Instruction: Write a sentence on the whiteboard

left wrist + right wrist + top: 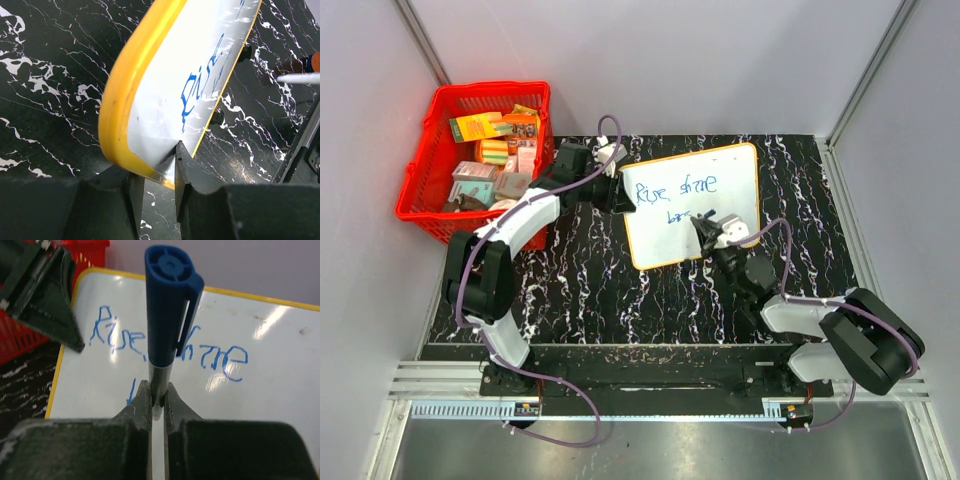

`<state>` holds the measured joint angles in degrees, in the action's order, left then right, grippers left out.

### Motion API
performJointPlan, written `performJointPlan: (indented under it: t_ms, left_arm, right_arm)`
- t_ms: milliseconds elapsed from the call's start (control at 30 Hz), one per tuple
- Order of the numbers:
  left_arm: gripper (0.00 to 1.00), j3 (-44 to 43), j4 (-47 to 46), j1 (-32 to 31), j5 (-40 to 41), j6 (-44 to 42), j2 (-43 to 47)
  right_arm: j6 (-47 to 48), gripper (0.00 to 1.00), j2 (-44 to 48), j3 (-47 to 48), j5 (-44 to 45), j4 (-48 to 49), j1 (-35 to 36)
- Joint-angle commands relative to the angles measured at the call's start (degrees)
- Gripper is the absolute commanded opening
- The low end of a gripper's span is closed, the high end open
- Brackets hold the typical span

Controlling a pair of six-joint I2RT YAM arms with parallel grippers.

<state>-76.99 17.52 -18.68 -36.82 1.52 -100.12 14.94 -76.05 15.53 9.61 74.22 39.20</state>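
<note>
The whiteboard (pixel 720 180) lies tilted on the black marbled table, white with an orange-yellow rim (pixel 117 100). The sentence (pixel 670 187) is in blue: "Rise shine" (pixel 220 357) on top, with a short start of a second line (pixel 674 215) below. My left gripper (pixel 623 196) is shut on the board's left edge, one finger under the rim and one on the white face (pixel 156 161). My right gripper (pixel 157 386) is shut on a blue marker (pixel 170 305), which stands over the board's middle near the second line (pixel 705 225). The marker's tip is hidden behind the fingers.
A red basket (pixel 485 150) with several small boxes stands at the back left, close to my left arm. The black marbled tabletop (pixel 580 290) spreads in front of the board. White walls close in the back and both sides.
</note>
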Motion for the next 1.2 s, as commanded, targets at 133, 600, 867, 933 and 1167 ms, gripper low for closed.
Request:
performJointPlan:
  t_ms: [133, 600, 867, 933, 1167]
  left_arm:
    - [0.00, 1.8, -7.3, 1.7, 16.7, -11.5, -1.7]
    - [0.00, -2.9, -2.2, 2.6, 17.5, -10.6, -8.0]
    - [0.00, -3.0, -1.8, 2.6, 17.0, -10.7, -9.2]
    - [0.00, -2.9, -2.0, 2.6, 16.4, -10.6, -9.1]
    - [0.04, -0.3, -4.1, 2.6, 15.7, -10.1, -5.4]
  right_arm:
    - [-18.6, 0.00, 2.5, 14.9, -6.3, -3.7, -6.2]
    - [-16.2, 0.00, -2.6, 8.6, -14.4, 4.3, -11.0]
    - [-15.3, 0.00, -10.7, 6.4, -10.0, 12.2, -10.8]
    - [-15.2, 0.00, -13.4, 7.2, -6.0, 13.1, -10.7]
    - [-13.4, 0.00, -11.8, 6.4, -4.9, 13.4, -10.6]
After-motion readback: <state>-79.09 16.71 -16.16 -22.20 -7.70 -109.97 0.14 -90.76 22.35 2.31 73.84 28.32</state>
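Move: The whiteboard stands tilted with its far edge raised, its left edge in the left fingers, its middle some 13 cm to the right of that hand and nearly level ahead; the lower word is about 9 cm right and 1 cm back, the top words about 9 cm right and 4 cm ahead. From the right hand, which holds the marker, the board's middle is about 4 cm ahead, 1 cm left and 6 cm below; the lower word ends around 2 cm ahead, 2 cm left. The whiteboard's left edge is let down and comes free of the left hand, which sinks about 8 cm while drawing left and forward; its fingers then shut on nothing beside the edge. The right hand, keeping its marker, rises some 10 cm and forward, clear of the board, then comes back down past its starting height, its fingers tipping downward. ##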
